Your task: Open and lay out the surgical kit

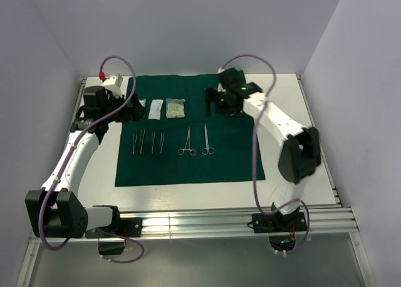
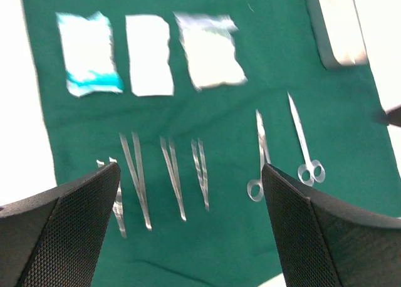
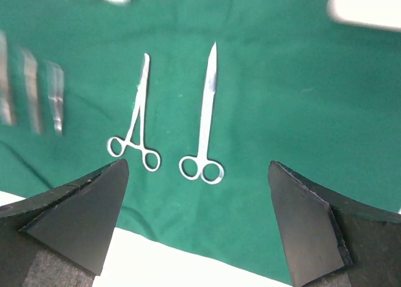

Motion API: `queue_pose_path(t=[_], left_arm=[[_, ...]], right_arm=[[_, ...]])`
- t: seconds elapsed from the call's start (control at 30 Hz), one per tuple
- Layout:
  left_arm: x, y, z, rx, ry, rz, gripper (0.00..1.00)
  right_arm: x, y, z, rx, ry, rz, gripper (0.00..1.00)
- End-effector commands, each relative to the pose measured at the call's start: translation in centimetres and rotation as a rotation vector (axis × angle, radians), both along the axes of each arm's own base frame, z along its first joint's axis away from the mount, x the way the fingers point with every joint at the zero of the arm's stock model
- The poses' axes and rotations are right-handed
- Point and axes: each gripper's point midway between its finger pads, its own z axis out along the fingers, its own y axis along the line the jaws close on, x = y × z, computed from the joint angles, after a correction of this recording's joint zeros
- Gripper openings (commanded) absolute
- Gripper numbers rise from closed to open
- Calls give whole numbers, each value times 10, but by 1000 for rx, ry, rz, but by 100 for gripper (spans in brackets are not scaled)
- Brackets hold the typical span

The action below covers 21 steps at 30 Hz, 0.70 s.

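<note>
The surgical kit lies open, its dark green cloth [image 1: 188,168] spread flat. Three pale packets [image 2: 149,55] sit in a row along the far side, with the steel tray [image 2: 338,27] to their right. Below them lie several tweezers [image 1: 148,141], a ring-handled clamp [image 3: 135,124] and slim scissors [image 3: 205,118], side by side. My left gripper [image 1: 133,108] hovers open over the left packets, its black fingers [image 2: 81,205] wide apart with nothing between them. My right gripper [image 3: 197,166] is open and empty above the cloth, near the tray [image 1: 211,105].
The white table [image 1: 294,130] shows on both sides of the cloth, and a strip of it lies in front of the cloth [image 3: 156,262]. Pale walls close in the table at the back and sides. Purple cables [image 1: 254,149] loop along both arms.
</note>
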Motion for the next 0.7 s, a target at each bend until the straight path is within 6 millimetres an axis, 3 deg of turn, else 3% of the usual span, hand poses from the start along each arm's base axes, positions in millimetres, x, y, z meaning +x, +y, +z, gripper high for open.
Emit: queue_pose_path(t=[0.0,0.03,0.07,0.1,0.13,0.2,0.23,0.27,0.3,0.33,0.37,0.43,0.47,0.53,0.57,0.67], left_arm=[[25,24,42,75,-105,127,99],[26,23,44,108,-105,90,99],[27,23,44,133,-93,70,99],[29,25,44,149,-75,71,99],[31,30,45,165,-82,90,99],[33,33,51,179,-105,95,99],[33,34,52,192,-118,95,99],[33,38,54,205,-129,106,99],[31,40,52,214,-132,117,99],[32,43,52,224,-141,125,99],[31,47,47,233,-128,146,99],[28,51,39,233,-104,169,99],[26,52,37,233,-97,174,99],[19,54,31,237,-97,184,99],[18,55,32,239,-117,189,99],[9,63,25,277,-119,216,99]], right_arm=[[15,-41,53,16,-220,-35,100],[17,-53,70,13,-294,-28,100],[18,-65,71,1,-311,-46,100],[19,-91,63,-22,-306,-91,100],[18,-104,79,-15,-366,-106,100],[10,-129,73,-32,-378,-137,100],[8,-147,92,-42,-455,-159,100],[0,-155,81,-59,-448,-164,100],[-4,-160,83,-64,-471,-170,100],[-9,-171,97,-78,-540,-209,100],[-18,-174,83,-88,-519,-213,100],[-30,-177,87,-66,-548,-240,100],[-38,-178,73,-65,-526,-245,100],[-47,-180,74,-45,-557,-274,100],[-54,-186,60,-63,-535,-299,100],[-62,-198,62,-78,-578,-333,100]])
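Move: The scissors already lie free on the green cloth, about 4 cm back from the right hand, 2 cm to its left and 13 cm below. The clamp lies some 8 cm to the left of them, level. The metal tray stands roughly 12 cm ahead of the right hand and 8 cm to its right. From the left hand the same scissors lie about 27 cm to the right, 2 cm back and 20 cm down. The scissors are left behind as the empty right hand swings away to its right by some 18 cm, first climbing about 7 cm, then easing back and slightly down to the cloth's right edge, its fingers wide open and tipping up roughly 25 degrees. The left hand, also open, lifts and reaches a little, then draws back and down again while drifting left, farther from the scissors. ##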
